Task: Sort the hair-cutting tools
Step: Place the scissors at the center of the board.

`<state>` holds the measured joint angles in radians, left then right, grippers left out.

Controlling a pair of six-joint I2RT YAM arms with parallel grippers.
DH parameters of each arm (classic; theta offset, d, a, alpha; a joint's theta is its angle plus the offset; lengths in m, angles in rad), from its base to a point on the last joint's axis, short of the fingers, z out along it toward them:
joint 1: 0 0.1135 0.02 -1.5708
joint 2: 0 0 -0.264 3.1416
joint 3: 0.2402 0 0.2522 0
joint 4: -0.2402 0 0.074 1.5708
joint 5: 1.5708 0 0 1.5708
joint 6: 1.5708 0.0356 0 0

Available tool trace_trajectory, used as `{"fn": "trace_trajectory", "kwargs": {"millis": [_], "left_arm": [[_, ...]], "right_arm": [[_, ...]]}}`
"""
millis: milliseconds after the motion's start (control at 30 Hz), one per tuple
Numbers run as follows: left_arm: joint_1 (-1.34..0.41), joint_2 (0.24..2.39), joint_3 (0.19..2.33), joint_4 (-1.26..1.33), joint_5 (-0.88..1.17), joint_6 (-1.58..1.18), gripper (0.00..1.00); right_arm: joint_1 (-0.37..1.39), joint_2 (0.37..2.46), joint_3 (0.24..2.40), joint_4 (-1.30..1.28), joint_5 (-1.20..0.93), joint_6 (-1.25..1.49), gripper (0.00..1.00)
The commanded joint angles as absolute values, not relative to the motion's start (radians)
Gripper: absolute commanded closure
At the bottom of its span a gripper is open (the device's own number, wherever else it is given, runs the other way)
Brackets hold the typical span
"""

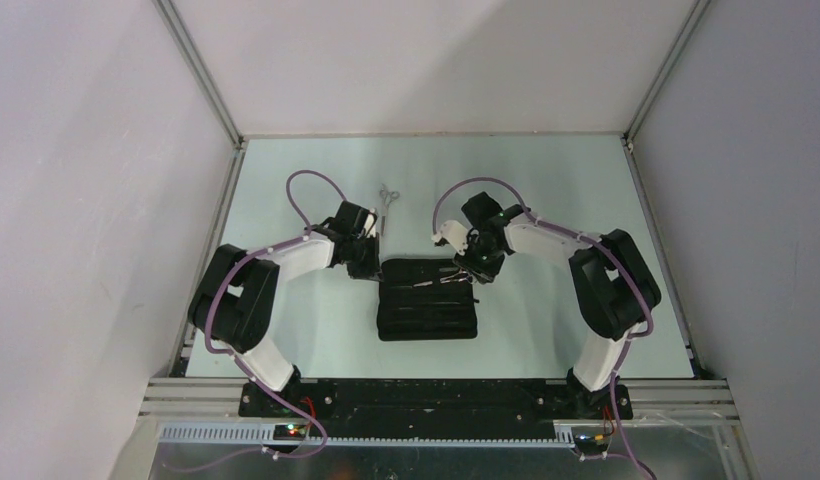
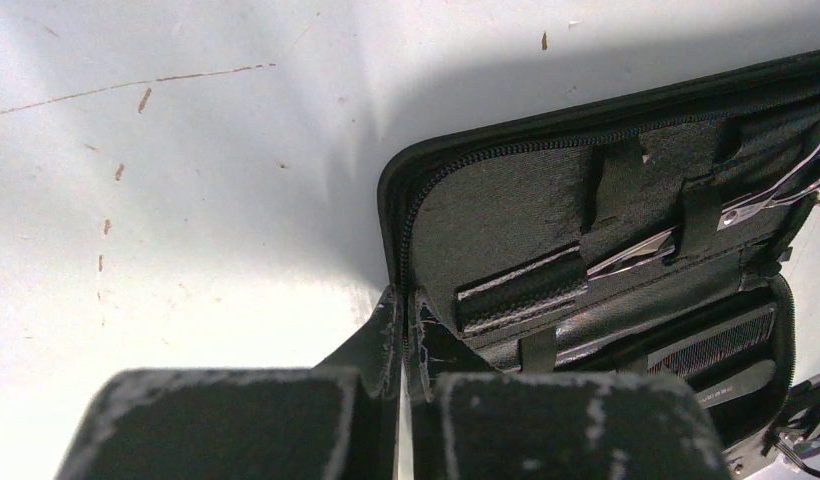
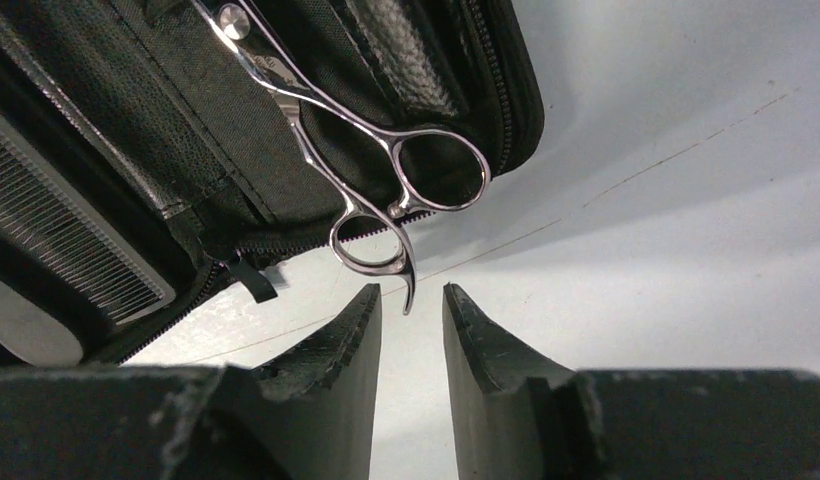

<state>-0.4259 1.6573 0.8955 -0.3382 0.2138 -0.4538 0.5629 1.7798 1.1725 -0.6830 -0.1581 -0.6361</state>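
A black pouch (image 1: 426, 315) lies unzipped and open in the middle of the table. My left gripper (image 2: 404, 300) is shut on its zipped rim at the far left corner. One pair of silver scissors (image 3: 386, 170) lies in the pouch under a strap, its finger rings past the pouch's edge. My right gripper (image 3: 411, 292) is open, and the scissors' curved finger rest hangs between its fingertips without touching them. A black comb (image 3: 66, 240) sits in a pocket of the pouch. A second pair of scissors (image 1: 388, 197) lies loose on the table behind the pouch.
The pale table (image 1: 286, 330) is fenced by aluminium rails (image 1: 216, 225) at both sides and white walls behind. Both arms bend inward over the pouch's far edge, with purple cables looping above them.
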Motion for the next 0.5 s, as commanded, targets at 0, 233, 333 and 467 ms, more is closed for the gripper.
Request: {"fn": "trace_trajectory", "kwargs": {"millis": [0,233,333,467], "left_arm": [[-0.440,1.658,0.884,-0.311,0.242,-0.470,1.00],[-0.440,1.658,0.884,-0.310,0.242,-0.471,1.00],[-0.439,1.656,0.883,-0.310,0.243,-0.473,1.00],[-0.441,1.653,0.881,-0.308,0.242,-0.475,1.00]], "right_arm": [[0.565,1.799,1.172,-0.644,-0.155,-0.642,0.68],[0.589,1.805,1.172,-0.652,-0.130,-0.640,0.92],[0.609,1.802,1.171,-0.666,-0.115,-0.628,0.97],[0.632,1.788,1.166,-0.661,-0.111,-0.592,0.99]]}}
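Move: The scissors lie lengthwise across the far half of the open tool case. Their hooked handle end is right between the right hand's open fingertips, while their middle is some 6 cm to its left, level ahead and about 1 cm lower. The elastic loop around the blades is roughly 8 cm left, also level ahead. The comb lies about 8 cm back and 7 cm left. From the left hand, the scissors' middle is about 12 cm to the right, level ahead and at its height. The right hand settles about half a centimetre onto the scissors' handle end and shuts its fingers from partly open, pinching the thin finger hook between the tips, then eases about 1 cm to its left, pushing the scissors lengthwise towards the left hand, farther through the elastic loop. The left hand stays where it is, fingers still shut on the case's left rim. ##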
